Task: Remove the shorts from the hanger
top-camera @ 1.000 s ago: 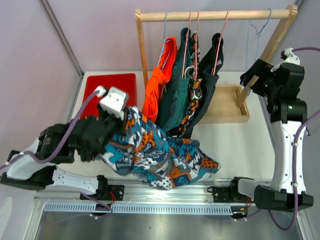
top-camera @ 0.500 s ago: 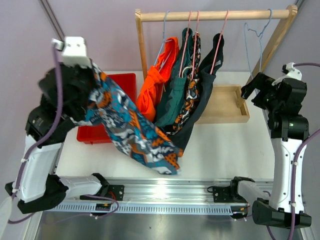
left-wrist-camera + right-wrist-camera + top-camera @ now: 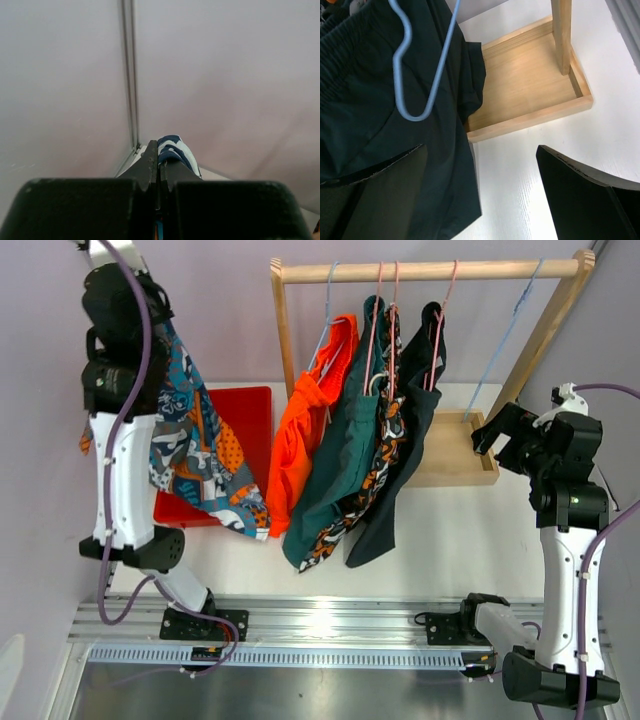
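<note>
My left gripper (image 3: 140,310) is raised high at the far left and is shut on the blue-white print shorts (image 3: 195,455), which hang down from it over the red bin. In the left wrist view a fold of the print shorts (image 3: 175,150) shows pinched at the left gripper (image 3: 159,150). An empty blue hanger (image 3: 500,350) dangles tilted at the right end of the rail. My right gripper (image 3: 490,430) stands open just below it. In the right wrist view the hanger (image 3: 420,75) hangs above the open right gripper (image 3: 481,150), beside dark shorts (image 3: 380,115).
Orange shorts (image 3: 300,430), teal shorts (image 3: 345,440), orange-black print shorts (image 3: 378,455) and navy shorts (image 3: 412,430) hang on hangers from the wooden rail (image 3: 430,270). The rack's wooden base tray (image 3: 455,455) sits right of them. A red bin (image 3: 245,410) lies at the left.
The left arm has swung from over the middle-left of the table up to the far left, lifting the print shorts higher. The empty hanger has swung, and the right gripper sank slightly.
</note>
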{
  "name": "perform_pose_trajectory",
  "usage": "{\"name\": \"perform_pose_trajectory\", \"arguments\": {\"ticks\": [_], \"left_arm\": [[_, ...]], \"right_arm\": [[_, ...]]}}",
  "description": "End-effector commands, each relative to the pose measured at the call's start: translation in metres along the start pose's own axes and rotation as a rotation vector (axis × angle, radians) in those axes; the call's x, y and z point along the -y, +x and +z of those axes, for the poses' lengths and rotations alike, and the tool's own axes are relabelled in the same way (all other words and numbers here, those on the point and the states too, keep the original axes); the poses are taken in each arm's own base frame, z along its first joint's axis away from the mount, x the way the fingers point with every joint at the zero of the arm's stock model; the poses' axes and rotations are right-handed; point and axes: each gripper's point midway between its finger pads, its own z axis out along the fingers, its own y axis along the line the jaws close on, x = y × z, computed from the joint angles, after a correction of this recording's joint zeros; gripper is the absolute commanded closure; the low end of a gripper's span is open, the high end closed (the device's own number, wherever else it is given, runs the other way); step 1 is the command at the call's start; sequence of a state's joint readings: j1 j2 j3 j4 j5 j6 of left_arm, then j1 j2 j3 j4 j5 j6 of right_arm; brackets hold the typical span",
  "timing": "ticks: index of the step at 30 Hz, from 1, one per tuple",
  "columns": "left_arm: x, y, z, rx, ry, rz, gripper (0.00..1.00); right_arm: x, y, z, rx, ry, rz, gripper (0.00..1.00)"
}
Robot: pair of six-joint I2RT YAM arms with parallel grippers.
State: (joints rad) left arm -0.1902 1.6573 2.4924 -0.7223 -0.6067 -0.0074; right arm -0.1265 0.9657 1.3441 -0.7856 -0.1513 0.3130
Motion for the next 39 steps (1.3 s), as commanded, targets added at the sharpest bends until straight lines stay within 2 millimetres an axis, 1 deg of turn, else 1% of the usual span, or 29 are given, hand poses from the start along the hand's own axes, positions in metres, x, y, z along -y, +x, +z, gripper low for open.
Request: {"name": "perform_pose_trajectory", "arguments": {"ticks": [1, 2, 5, 8, 9, 10, 11, 13, 14, 15, 16, 17, 18, 20, 21, 22, 24, 25, 26, 27, 29, 31, 32, 33, 34, 35, 36, 37, 39], "left_arm": [[0.018, -0.052, 0.002, 0.18, 0.113, -0.113, 1.0], [0.034, -0.046, 0.015, 0.18, 0.151, -0.109, 1.0], [0.056, -0.034, 0.028, 0.164, 0.215, -0.121, 1.0], [0.073, 0.004, 0.048, 0.086, 0.229, -0.094, 1.0], [0.073, 0.022, 0.053, 0.048, 0.213, -0.078, 1.0], [0.072, 0.025, 0.055, 0.049, 0.204, -0.082, 1.0], [0.077, 0.072, 0.064, -0.042, 0.193, -0.036, 1.0], [0.068, 0.071, 0.056, -0.034, 0.176, -0.045, 1.0], [0.065, 0.078, 0.053, -0.048, 0.165, -0.044, 0.98], [0.063, 0.12, 0.056, -0.134, 0.141, -0.02, 0.85], [0.054, 0.123, 0.052, -0.145, 0.118, -0.028, 0.65], [0.053, 0.147, 0.05, -0.203, 0.115, -0.012, 0.4], [0.051, 0.165, 0.048, -0.244, 0.111, 0.002, 0.04], [0.047, 0.193, 0.041, -0.322, 0.092, 0.012, 0.01], [0.045, 0.193, 0.038, -0.329, 0.088, 0.006, 0.01], [0.041, 0.214, 0.033, -0.38, 0.076, 0.024, 0.01], [0.033, 0.205, 0.017, -0.366, 0.083, -0.007, 0.01], [0.029, 0.228, 0.009, -0.4, 0.083, 0.004, 0.01], [0.026, 0.225, 0.001, -0.392, 0.09, -0.011, 0.01], [0.021, 0.202, -0.015, -0.346, 0.118, -0.065, 0.01], [0.016, 0.224, -0.037, -0.389, 0.145, -0.067, 0.01], [0.002, 0.22, -0.063, -0.38, 0.152, -0.084, 0.01], [-0.003, 0.239, -0.072, -0.419, 0.145, -0.066, 0.01], [-0.006, 0.239, -0.079, -0.422, 0.153, -0.072, 0.01], [-0.011, 0.237, -0.09, -0.423, 0.163, -0.076, 0.01], [-0.012, 0.239, -0.096, -0.432, 0.171, -0.079, 0.01], [-0.012, 0.254, -0.105, -0.469, 0.195, -0.071, 0.01], [-0.015, 0.249, -0.115, -0.455, 0.211, -0.082, 0.01], [-0.016, 0.264, -0.129, -0.477, 0.241, -0.078, 0.01]], "right_arm": [[-0.006, -0.002, -0.003, 0.029, -0.037, 0.006, 0.01], [-0.006, -0.001, -0.002, 0.034, -0.041, 0.009, 0.01], [-0.007, 0.0, -0.001, 0.036, -0.047, 0.024, 0.01], [-0.009, -0.002, -0.004, 0.046, -0.053, 0.023, 0.01], [-0.009, -0.006, -0.007, 0.06, -0.052, 0.021, 0.01], [-0.01, -0.01, -0.013, 0.072, -0.05, 0.016, 0.0], [-0.011, -0.015, -0.017, 0.088, -0.048, 0.013, 0.01], [-0.018, -0.037, -0.034, 0.154, -0.046, -0.006, 0.01], [-0.019, -0.042, -0.041, 0.166, -0.041, -0.01, 0.01], [-0.021, -0.049, -0.048, 0.185, -0.037, -0.013, 0.01], [-0.028, -0.067, -0.064, 0.24, -0.045, -0.017, 0.01], [-0.029, -0.072, -0.069, 0.249, -0.039, -0.014, 0.01], [-0.032, -0.077, -0.075, 0.263, -0.046, -0.014, 0.01], [-0.045, -0.092, -0.089, 0.302, -0.09, -0.01, 0.01], [-0.051, -0.096, -0.093, 0.314, -0.112, -0.011, 0.01], [-0.056, -0.102, -0.095, 0.327, -0.135, -0.01, 0.01], [-0.075, -0.11, -0.096, 0.323, -0.224, -0.009, 0.01], [-0.083, -0.116, -0.097, 0.334, -0.263, -0.007, 0.01], [-0.092, -0.123, -0.099, 0.341, -0.302, -0.008, 0.01], [-0.102, -0.123, -0.091, 0.308, -0.356, -0.002, 0.01], [-0.114, -0.135, -0.089, 0.322, -0.41, -0.001, 0.01], [-0.121, -0.139, -0.07, 0.292, -0.44, 0.008, 0.02], [-0.124, -0.145, -0.066, 0.301, -0.449, 0.003, 0.02], [-0.129, -0.151, -0.066, 0.312, -0.463, -0.004, 0.02], [-0.13, -0.152, -0.047, 0.284, -0.46, -0.004, 0.02], [-0.132, -0.154, -0.041, 0.276, -0.464, -0.006, 0.03], [-0.137, -0.161, -0.04, 0.286, -0.477, -0.011, 0.04], [-0.14, -0.158, -0.022, 0.251, -0.481, -0.005, 0.04], [-0.148, -0.16, -0.013, 0.241, -0.491, -0.01, 0.05]]}}
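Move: The red bin lies almost straight below the left gripper, its middle some 4 cm farther out and about 53 cm down; the orange shorts hang about 26 cm to this gripper's right, 2 cm nearer the base and 25 cm lower. From the right gripper, the black shorts' pink hanger is roughly 13 cm ahead, 12 cm left and 12 cm up. The black shorts hang about 5 cm ahead, 17 cm left and 5 cm lower, and the empty blue hanger 10 cm ahead, 3 cm left and 10 cm up. Carry the held patterned shorts forward about 10 cm over the bin, easing right, then sink the left gripper steeply, tipping down some 25 degrees. Open wide on the way down to let go of them, and draw back empty. Raise the open right gripper about 17 cm, first back slightly, then forward and left towards the pink hanger, tilting its fingers up. ##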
